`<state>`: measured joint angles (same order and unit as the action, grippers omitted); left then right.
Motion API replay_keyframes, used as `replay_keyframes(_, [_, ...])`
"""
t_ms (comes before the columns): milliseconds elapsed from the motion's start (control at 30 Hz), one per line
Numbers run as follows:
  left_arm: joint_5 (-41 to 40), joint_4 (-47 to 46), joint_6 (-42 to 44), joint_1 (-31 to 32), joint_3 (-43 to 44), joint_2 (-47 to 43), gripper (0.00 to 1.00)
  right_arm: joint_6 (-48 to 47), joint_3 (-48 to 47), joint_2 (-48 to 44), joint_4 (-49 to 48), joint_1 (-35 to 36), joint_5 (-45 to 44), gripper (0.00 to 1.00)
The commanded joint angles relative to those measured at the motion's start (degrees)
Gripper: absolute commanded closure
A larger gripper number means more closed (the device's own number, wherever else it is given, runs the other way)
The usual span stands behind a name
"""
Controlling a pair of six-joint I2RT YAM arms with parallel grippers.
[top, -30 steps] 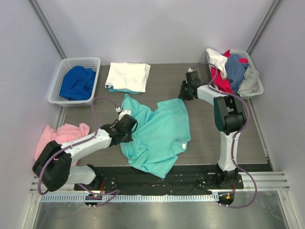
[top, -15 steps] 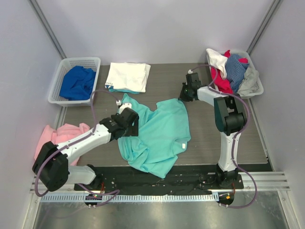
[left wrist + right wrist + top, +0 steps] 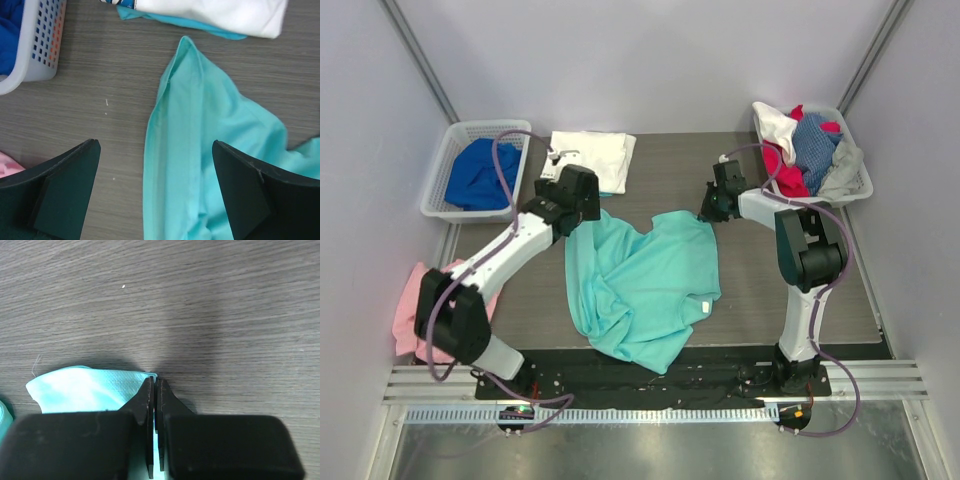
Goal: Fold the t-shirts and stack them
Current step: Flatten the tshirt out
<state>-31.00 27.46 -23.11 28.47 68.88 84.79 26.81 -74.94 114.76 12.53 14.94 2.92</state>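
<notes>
A mint-green t-shirt (image 3: 645, 280) lies crumpled in the middle of the table. My right gripper (image 3: 712, 208) is shut on its far right corner (image 3: 95, 387), with the fabric pinched between the fingers. My left gripper (image 3: 582, 205) is open above the shirt's far left edge (image 3: 185, 115), holding nothing. A folded white t-shirt (image 3: 588, 160) lies at the back on a thin turquoise layer (image 3: 165, 19). A royal blue t-shirt (image 3: 480, 172) sits in the left basket.
A white lattice basket (image 3: 448, 145) stands at the back left. Another basket (image 3: 860, 185) at the back right holds red, grey, blue and white shirts. A pink cloth (image 3: 420, 300) lies at the left edge.
My left arm has swung from the shirt's near left side up toward the back, to the shirt's far left edge. The right gripper has stayed on its corner.
</notes>
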Motion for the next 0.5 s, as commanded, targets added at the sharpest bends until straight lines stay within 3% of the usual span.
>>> replay_keyframes(0, [2.17, -7.41, 4.74, -2.01, 2.65, 6.60, 0.00, 0.26, 0.76, -2.00, 1.88, 0.35, -0.37, 0.99])
replay_keyframes(467, [10.87, -11.91, 6.68, -7.99, 16.54, 24.27, 0.06, 0.09, 0.84, -0.50, 1.70, 0.35, -0.37, 0.99])
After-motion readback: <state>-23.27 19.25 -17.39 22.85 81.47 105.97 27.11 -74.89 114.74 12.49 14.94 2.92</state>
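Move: The teal shirt's far left corner lies roughly 12 cm ahead of the left hand, a centimetre or so to its right and about 16 cm below. The folded white stack is beyond, some 24 cm ahead and level sideways; the left basket stands about 18 cm ahead and 27 cm to the left. From the right hand, which is at the shirt's far right corner, that left corner is about 26 cm to the left and 4 cm farther out, nearly at its own height. Right fingers, still shut, keep the shirt's far right corner pinched against the table and don't stir. The left hand, touching nothing, heads for the far left corner with wide-open fingers: it first drops steeply while easing forward, then swings forward almost level, about 9 cm out and 5 cm down in all. ##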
